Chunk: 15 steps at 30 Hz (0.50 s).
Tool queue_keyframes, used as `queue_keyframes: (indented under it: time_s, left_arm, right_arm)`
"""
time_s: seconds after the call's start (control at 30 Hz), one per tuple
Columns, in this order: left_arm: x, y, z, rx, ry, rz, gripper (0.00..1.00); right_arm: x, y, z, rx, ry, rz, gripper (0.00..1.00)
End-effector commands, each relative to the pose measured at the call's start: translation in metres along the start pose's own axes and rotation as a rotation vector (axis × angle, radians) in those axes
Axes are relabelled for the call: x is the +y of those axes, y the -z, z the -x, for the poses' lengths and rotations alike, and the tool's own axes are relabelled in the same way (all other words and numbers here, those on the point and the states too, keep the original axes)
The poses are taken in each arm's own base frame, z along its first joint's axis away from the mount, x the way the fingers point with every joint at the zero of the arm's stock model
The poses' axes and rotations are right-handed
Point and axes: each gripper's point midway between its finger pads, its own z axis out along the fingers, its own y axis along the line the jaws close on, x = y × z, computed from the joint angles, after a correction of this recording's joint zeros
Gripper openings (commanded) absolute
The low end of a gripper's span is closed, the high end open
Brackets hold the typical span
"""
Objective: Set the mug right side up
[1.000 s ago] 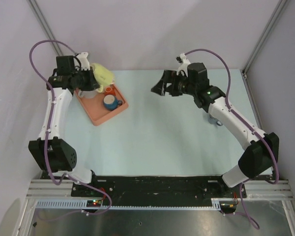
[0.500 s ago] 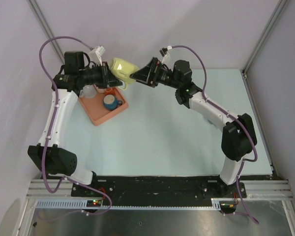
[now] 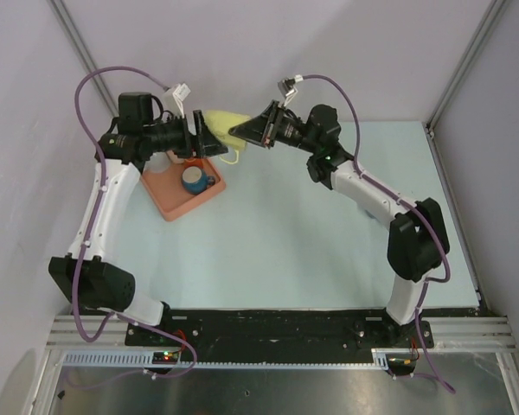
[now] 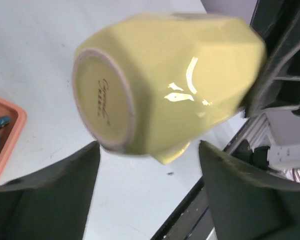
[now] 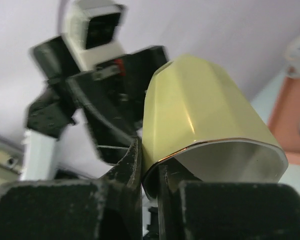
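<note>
The pale yellow mug (image 3: pixel 221 123) hangs on its side in the air above the table's far edge, base toward my left arm, mouth toward my right arm. My right gripper (image 3: pixel 245 132) is shut on the mug's rim, one finger inside the mouth and one outside, as the right wrist view shows on the mug (image 5: pixel 190 105) and the gripper (image 5: pixel 150 162). My left gripper (image 3: pixel 203 138) is open. In the left wrist view its fingers (image 4: pixel 50 190) stand apart on either side below the mug's base (image 4: pixel 102 100), not touching it.
An orange tray (image 3: pixel 169 206) lies on the table under my left arm, holding a blue mug (image 3: pixel 193 179) and a clear cup (image 3: pixel 156 161). The tray's corner (image 4: pixel 12 125) shows in the left wrist view. A grey wall stands just behind.
My left arm carried the mug off the tray toward the middle. My right arm swung over and shut on its rim. My left gripper then opened and let go.
</note>
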Motion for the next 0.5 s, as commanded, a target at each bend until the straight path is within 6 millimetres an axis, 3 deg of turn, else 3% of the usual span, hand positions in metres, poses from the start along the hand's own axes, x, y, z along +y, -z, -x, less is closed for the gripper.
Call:
queue_keyframes:
  time_s: [0.0, 0.1, 0.23, 0.33, 0.47]
  left_arm:
    - [0.025, 0.02, 0.013, -0.084, -0.138, 0.161, 0.94]
    - [0.066, 0.035, 0.009, -0.09, -0.118, 0.31, 0.99]
    - [0.127, 0.062, 0.005, -0.089, -0.103, 0.584, 1.0]
    - [0.154, 0.066, -0.004, -0.045, -0.109, 0.693, 1.0]
    - [0.176, 0.055, -0.021, 0.039, -0.111, 0.719, 1.0]
  right_arm:
    - [-0.013, 0.026, 0.008, -0.006, 0.162, -0.265, 0.0]
    - [-0.045, 0.067, -0.012, 0.092, 0.327, -0.603, 0.0]
    - [-0.074, 0.122, -0.065, 0.359, 0.486, -0.945, 0.0]
    - [-0.094, 0.163, -0.112, 0.609, 0.538, -1.145, 0.0]
    - [-0.1, 0.206, -0.174, 0.933, 0.557, -1.258, 0.0]
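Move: The right hand holds the yellow mug by its rim. The open table it is taken to lies roughly 12 cm back, 9 cm right and 36 cm below. The grey mug stands about 2 cm farther forward and 33 cm right of this hand, also some 36 cm below; the blue mug is 8 cm ahead, 17 cm left and 35 below. From the left hand, the tray's middle is about 11 cm ahead, 12 cm left and 30 below, the blue mug 8 ahead, 7 left and 29 below. Down first and then also back and to its right, the right hand sinks about 20 cm towards the open table, keeping its pinch on the yellow mug's rim and swinging its fingers from pointing left to pointing down, some 75 degrees. The left hand, already letting go, opens fully and draws off left over the tray, sinking and edging forward as its wrist turns counter-clockwise. ##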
